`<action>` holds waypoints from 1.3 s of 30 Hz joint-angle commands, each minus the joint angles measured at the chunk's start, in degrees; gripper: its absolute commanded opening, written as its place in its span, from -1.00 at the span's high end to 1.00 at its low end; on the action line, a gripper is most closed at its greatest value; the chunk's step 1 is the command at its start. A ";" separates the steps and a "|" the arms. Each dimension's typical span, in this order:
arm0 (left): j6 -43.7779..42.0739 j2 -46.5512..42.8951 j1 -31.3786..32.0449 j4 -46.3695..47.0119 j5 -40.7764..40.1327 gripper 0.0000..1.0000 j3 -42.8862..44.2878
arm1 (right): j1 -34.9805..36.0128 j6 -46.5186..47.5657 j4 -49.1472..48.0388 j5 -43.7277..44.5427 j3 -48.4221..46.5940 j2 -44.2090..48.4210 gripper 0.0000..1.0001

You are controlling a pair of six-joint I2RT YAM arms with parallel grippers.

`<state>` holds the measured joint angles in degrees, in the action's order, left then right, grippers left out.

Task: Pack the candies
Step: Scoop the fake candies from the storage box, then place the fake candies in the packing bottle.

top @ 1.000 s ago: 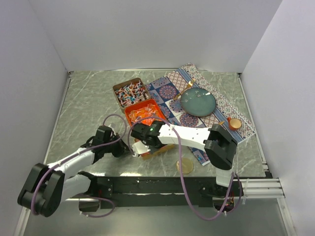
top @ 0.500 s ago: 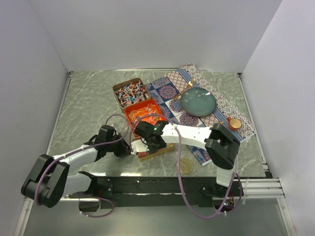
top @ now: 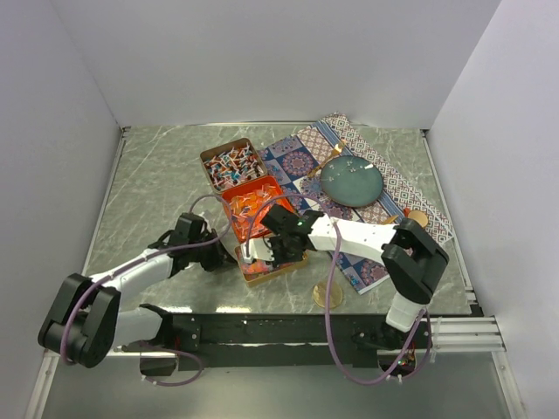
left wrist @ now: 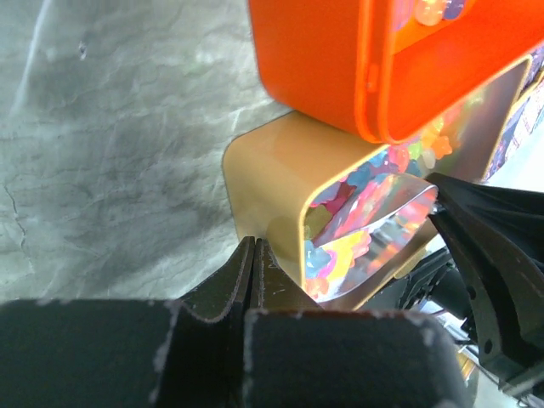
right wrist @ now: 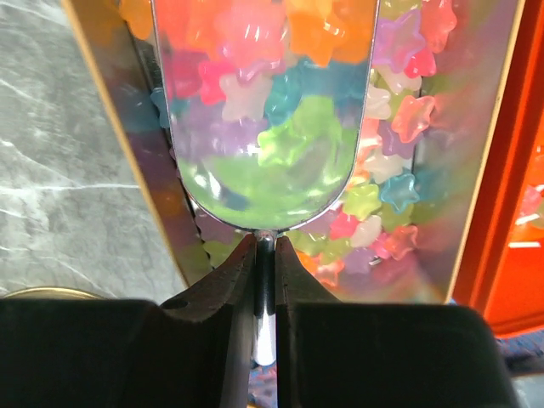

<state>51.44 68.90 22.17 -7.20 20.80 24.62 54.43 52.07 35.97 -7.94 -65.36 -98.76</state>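
Note:
The candies (right wrist: pixel 382 195) are small multicoloured stars lying in an open gold tin (top: pixel 272 266) near the table's front. My right gripper (right wrist: pixel 265 242) is shut on the thin handle of a shiny metal scoop (right wrist: pixel 263 127), whose bowl lies low in that tin among the stars. In the top view the right gripper (top: pixel 268 250) hovers over the tin's right half. My left gripper (left wrist: pixel 253 246) is shut with nothing in it, its tips pressed against the gold tin's outer wall (left wrist: pixel 272 170). Seen from above, the left gripper (top: pixel 229 256) sits just left of the tin.
An orange tin (top: pixel 253 201) of orange-red pieces touches the gold tin's far side. Behind it is a tin of wrapped sweets (top: pixel 231 164). A patterned cloth (top: pixel 393 188) carries a teal plate (top: pixel 351 182) and a small orange cup (top: pixel 417 218). A round gold lid (top: pixel 328 294) lies near the front edge.
My right arm has turned and lowered the scoop over the gold tin. My left gripper has stayed at the tin's side.

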 commanded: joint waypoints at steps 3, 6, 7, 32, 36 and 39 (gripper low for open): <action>-5.82 -2.37 -0.38 1.23 4.43 0.84 6.83 | -2.40 1.10 -7.57 -14.37 6.82 5.50 1.00; -8.98 -4.03 -0.29 0.09 6.18 0.56 9.64 | -3.28 1.36 -10.73 -17.18 10.07 8.05 1.00; -9.86 -4.30 -0.38 -0.09 7.32 0.43 10.26 | -3.89 1.28 -11.52 -17.97 10.43 8.41 1.00; -30.08 -6.15 -37.10 -27.42 2.93 -0.76 46.12 | -4.78 3.56 13.34 -2.26 -30.39 -2.11 1.00; -29.64 -6.32 -42.99 -28.13 1.54 -0.77 46.66 | -3.64 4.00 17.99 0.47 -42.02 -9.15 1.00; -29.82 -6.76 -44.32 -29.71 -0.66 -0.81 46.57 | -2.06 3.82 19.76 1.00 -47.57 -13.64 1.00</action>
<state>23.11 62.83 -20.64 -33.39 22.76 69.58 50.24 55.20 50.35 -9.43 -106.43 -108.22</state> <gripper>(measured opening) 0.889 0.154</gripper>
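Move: Just under the right hand, which holds the scoop with its bowl in the fake candies, the tan candy box is centred about 3 cm left and 3 cm down. The orange box sits some 11 cm ahead and 6 cm left, the round lid 10 cm back and 11 cm right, the clear round bowl roughly 25 cm left, level in reach. From the left hand, shut against its left end, the candy box's middle lies about 9 cm right and 1 cm ahead. Drawing the scoop back about 2 cm through the candies while rolling its left-pointing bowl up some 15 degrees, the right hand then lifts it out, about 16 cm up, 12 forward and 8 left, over the orange box. The left hand leaves the candy box's end, opens nearly wide and rises about 26 cm, then swings left and forward, clear of the boxes. ##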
